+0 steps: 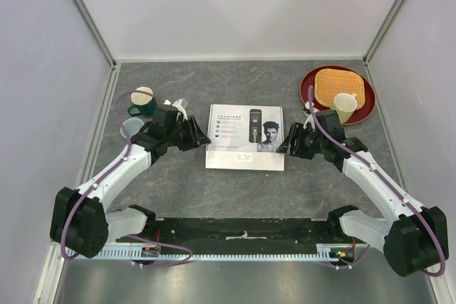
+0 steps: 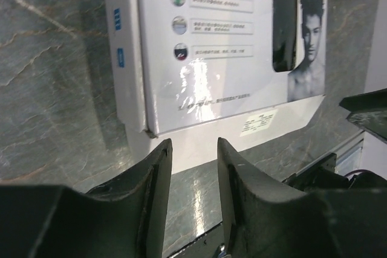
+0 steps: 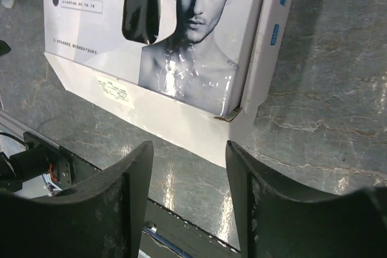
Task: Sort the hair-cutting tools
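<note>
The hair-cutting tools are out of view; only a printed clipper shows on the lid of the closed white cardboard box (image 1: 246, 137), which lies flat mid-table. My left gripper (image 1: 203, 137) hovers at the box's left edge. In the left wrist view this gripper (image 2: 193, 143) is open and empty, aimed at the near-left corner of the box (image 2: 205, 58). My right gripper (image 1: 283, 146) sits at the box's right edge. In the right wrist view it (image 3: 189, 144) is open too, with only tabletop between its fingers, just short of the near-right corner of the box (image 3: 181, 52).
A red plate (image 1: 308, 85) at the back right carries a woven mat and a pale cup (image 1: 345, 105). A green cup (image 1: 142, 101) and a light cup (image 1: 132, 127) stand behind my left arm. Walls close in left, right and behind. The arms' base rail (image 1: 242, 229) runs along the near edge.
</note>
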{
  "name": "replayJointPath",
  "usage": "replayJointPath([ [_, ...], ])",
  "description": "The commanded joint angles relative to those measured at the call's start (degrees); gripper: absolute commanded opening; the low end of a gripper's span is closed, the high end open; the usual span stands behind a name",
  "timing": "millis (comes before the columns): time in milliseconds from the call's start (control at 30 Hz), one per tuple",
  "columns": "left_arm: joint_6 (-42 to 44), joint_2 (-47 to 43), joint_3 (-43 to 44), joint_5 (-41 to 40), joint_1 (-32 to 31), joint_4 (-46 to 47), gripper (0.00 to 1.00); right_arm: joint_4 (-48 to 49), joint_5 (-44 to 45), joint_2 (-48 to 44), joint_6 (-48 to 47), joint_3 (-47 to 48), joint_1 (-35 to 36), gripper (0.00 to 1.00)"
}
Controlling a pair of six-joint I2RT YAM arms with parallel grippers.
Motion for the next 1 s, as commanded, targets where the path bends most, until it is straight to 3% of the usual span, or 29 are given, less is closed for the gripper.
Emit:
replayJointPath([
  [0,0.63,0.46,1.63,3.68,-1.03,7.2,0.43,1.82,0.74,-0.72,-0.47,1.42,1.66,0.54],
  [267,-0.86,7.04,0.75,4.82,-3.66,15.46,0.43,6.29,2.67,0.34,1.29,-2.7,4.3,0.4],
  [633,-2.53,14.34,-2.67,2.54,-5.77,18.28,0.41,10.0,8.12,5.61,3.14,-5.79,4.83,0.37],
  [967,-1.66,16.28,-1.8,0.96,-6.48,17.76,0.4,11.93,7.33,5.17,3.14,1.77,6.58,0.39],
])
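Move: Ahead and below, between the hands, lies the closed white box: its middle is about 8 cm forward and 13 cm right of the left hand, and 10 cm forward and 12 cm left of the right, 8 cm down. From the left hand the clear glass is some 25 cm left and 9 ahead, the green mug 21 left and 19 ahead. From the right hand the pale cup stands 20 cm ahead and 21 right. Swinging about 6 cm rightward over the lid, the left hand then sinks some 4 cm to the front edge, left of centre, and stays low, fingertips seeming to rest on it. The right hand edges left, narrowing its fingers, drops about 5 cm beside the front right corner, then rises half of that again while easing forward. ##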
